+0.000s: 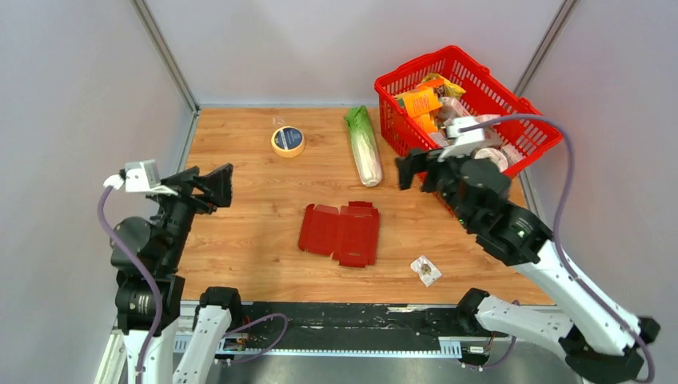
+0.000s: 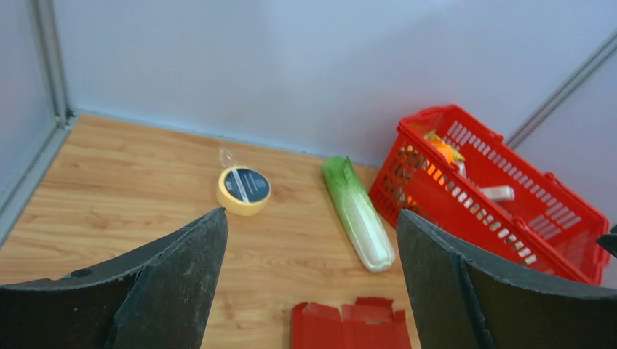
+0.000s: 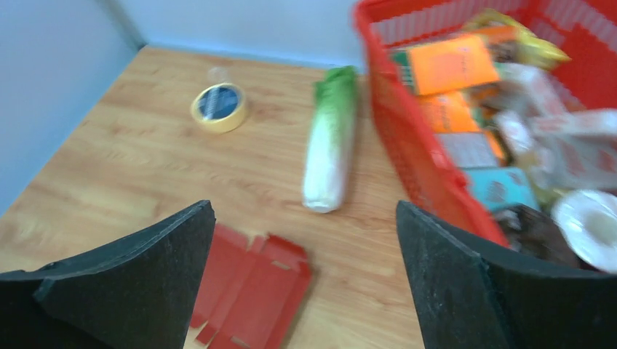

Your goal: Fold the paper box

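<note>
The paper box (image 1: 340,234) lies flat and unfolded on the wooden table, a dark-red cardboard sheet with flaps along its edges. It shows at the bottom of the left wrist view (image 2: 349,327) and low left in the right wrist view (image 3: 251,287). My left gripper (image 1: 217,186) hovers above the table's left side, open and empty, well left of the sheet (image 2: 311,218). My right gripper (image 1: 416,170) is raised beside the basket, right of and beyond the sheet, open with nothing between its fingers (image 3: 304,211).
A red mesh basket (image 1: 416,68) full of packaged goods stands at the back right. A napa cabbage (image 1: 364,146) lies just left of it. A roll of yellow tape (image 1: 288,141) sits at the back. A small wrapped packet (image 1: 425,270) lies near the front edge.
</note>
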You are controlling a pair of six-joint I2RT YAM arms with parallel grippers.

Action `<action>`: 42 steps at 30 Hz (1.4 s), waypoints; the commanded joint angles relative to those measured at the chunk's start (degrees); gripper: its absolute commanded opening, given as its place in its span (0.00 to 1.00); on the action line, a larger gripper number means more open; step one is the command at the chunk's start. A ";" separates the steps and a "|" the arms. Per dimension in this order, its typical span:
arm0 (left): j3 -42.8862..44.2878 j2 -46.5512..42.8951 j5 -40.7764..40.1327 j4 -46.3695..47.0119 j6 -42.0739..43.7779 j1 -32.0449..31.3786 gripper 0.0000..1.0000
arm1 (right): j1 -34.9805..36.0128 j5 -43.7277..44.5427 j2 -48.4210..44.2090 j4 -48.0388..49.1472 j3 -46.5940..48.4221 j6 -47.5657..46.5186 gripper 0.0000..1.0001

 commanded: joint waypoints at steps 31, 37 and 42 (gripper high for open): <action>-32.70 21.41 -7.03 19.60 -17.33 -43.47 0.72 | -3.29 -25.47 22.16 27.53 -35.37 23.80 0.50; -32.78 21.85 -6.59 19.34 -17.06 -43.91 0.72 | -3.73 -28.70 26.27 38.95 -38.11 26.16 0.50; -33.05 20.18 -6.41 18.99 -17.15 -43.99 0.72 | -4.00 -33.18 30.59 45.82 -38.55 30.12 0.47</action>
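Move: The paper box lies flat, its middle about 16 cm to the right hand's left, 2 cm back and some 35 cm below. Counted from the right hand, the cabbage is about 26 cm ahead and 12 left, the red basket 24 ahead and 14 right, the small packet 11 back and 4 right. From the left hand the box is roughly 5 cm ahead, 23 right and 41 below, the tape roll 33 ahead and 6 right. Onto the box's right-hand flap the right hand comes, sweeping left, then dropping about 33 cm with some swing back right, fingers tipping down and closing to half around the flap's edge; contact isn't clear. Towards the box's near left side the left hand sinks some 30 cm and goes 19 right, tilting down and turning clockwise, gripper narrowing somewhat but still open above the table. ##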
